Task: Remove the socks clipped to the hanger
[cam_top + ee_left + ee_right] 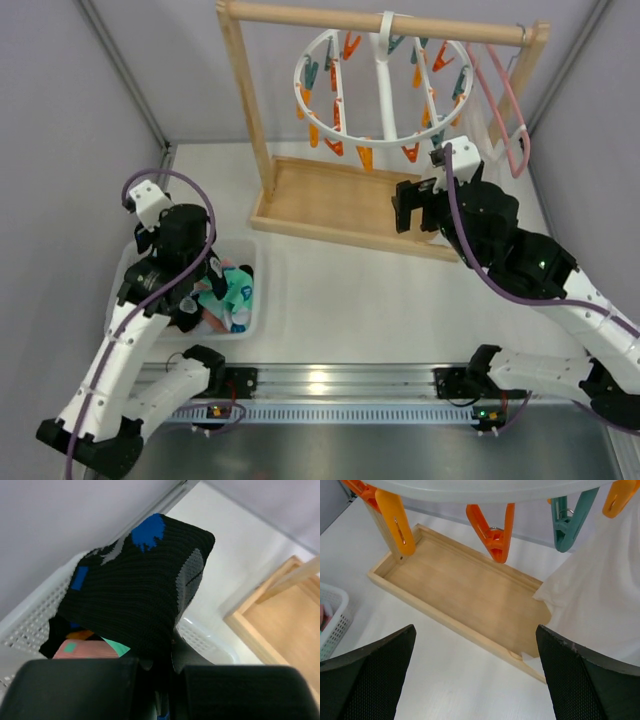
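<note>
The white ring hanger (385, 92) hangs from the wooden rack's top bar, and its orange and teal clips dangle with nothing in them. Socks (232, 292) in teal, pink and black lie piled in the white basket (262, 300). My left gripper (177, 229) is over that basket, shut on a black sock (130, 587) with blue and grey patches that drapes over the jaws (165, 666). My right gripper (408, 208) stands wide open below the ring, holding nothing (480, 680). An orange clip (492, 532) and a teal clip (567, 522) hang just above it.
The wooden rack frame (245, 110) stands on a shallow wooden tray (470, 595). A white cloth (600, 595) hangs at the right of the right wrist view. A pink wire hanger (505, 110) hangs at the bar's right end. Grey walls close both sides.
</note>
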Tool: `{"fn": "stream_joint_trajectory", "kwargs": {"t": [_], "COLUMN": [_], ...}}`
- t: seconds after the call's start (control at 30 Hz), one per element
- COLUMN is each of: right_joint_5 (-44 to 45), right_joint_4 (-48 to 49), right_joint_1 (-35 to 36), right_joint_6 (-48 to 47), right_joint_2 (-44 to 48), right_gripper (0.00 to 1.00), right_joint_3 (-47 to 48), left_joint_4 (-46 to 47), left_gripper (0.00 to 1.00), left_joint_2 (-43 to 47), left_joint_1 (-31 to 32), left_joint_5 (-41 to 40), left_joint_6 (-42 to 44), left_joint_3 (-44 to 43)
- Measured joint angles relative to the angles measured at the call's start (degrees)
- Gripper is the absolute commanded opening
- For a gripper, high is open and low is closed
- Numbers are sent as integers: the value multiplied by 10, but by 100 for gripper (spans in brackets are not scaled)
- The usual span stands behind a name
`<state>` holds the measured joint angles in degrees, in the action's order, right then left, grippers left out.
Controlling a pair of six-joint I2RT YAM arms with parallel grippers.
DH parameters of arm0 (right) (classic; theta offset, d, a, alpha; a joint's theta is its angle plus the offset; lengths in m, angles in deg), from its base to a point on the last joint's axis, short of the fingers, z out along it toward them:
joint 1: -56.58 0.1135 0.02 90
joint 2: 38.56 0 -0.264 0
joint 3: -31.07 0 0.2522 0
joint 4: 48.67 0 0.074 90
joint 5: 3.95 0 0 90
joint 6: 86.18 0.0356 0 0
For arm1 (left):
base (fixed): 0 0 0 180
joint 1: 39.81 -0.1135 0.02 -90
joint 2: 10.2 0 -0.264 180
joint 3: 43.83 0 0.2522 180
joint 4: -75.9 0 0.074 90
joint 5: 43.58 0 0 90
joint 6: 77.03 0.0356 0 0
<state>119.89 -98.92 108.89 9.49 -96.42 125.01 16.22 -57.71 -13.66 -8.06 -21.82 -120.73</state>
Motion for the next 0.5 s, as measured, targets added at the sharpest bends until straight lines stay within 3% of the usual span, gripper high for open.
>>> {"fn": "stream_joint_trajectory", "kwargs": {"t": [0.17,0.5], "right_joint_5": [-19,-54], "right_joint_4": [25,56], "right_joint_1": [0,0], "right_joint_6": [13,41], "right_joint_2": [18,92], "right_gripper": [99,100], "right_joint_3": [-34,-124], "left_joint_4": [19,50], "left_gripper": [0,0], "left_joint_2": [-1,26], "left_joint_1": [-169,-258], "left_joint_5": [143,258], "left_joint_6": [-41,-193], "left_joint_3": [106,292]}}
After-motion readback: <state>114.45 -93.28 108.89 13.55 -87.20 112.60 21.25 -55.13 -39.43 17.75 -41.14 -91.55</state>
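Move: The left hand already holds the black sock high over the far part of the basket, whose middle lies about 25 cm below, 5 cm back and 4 cm to its left. The teal sock in the basket is some 7 cm back and 8 cm to the hand's right, at the same depth. The rack's left post foot stands about 16 cm ahead and 15 cm to the right. From the right hand the basket is roughly 50 cm left, 6 cm back and 35 cm down. Left hand lowers its gripped black sock some 20 cm towards the basket; right hand eases down and back. ##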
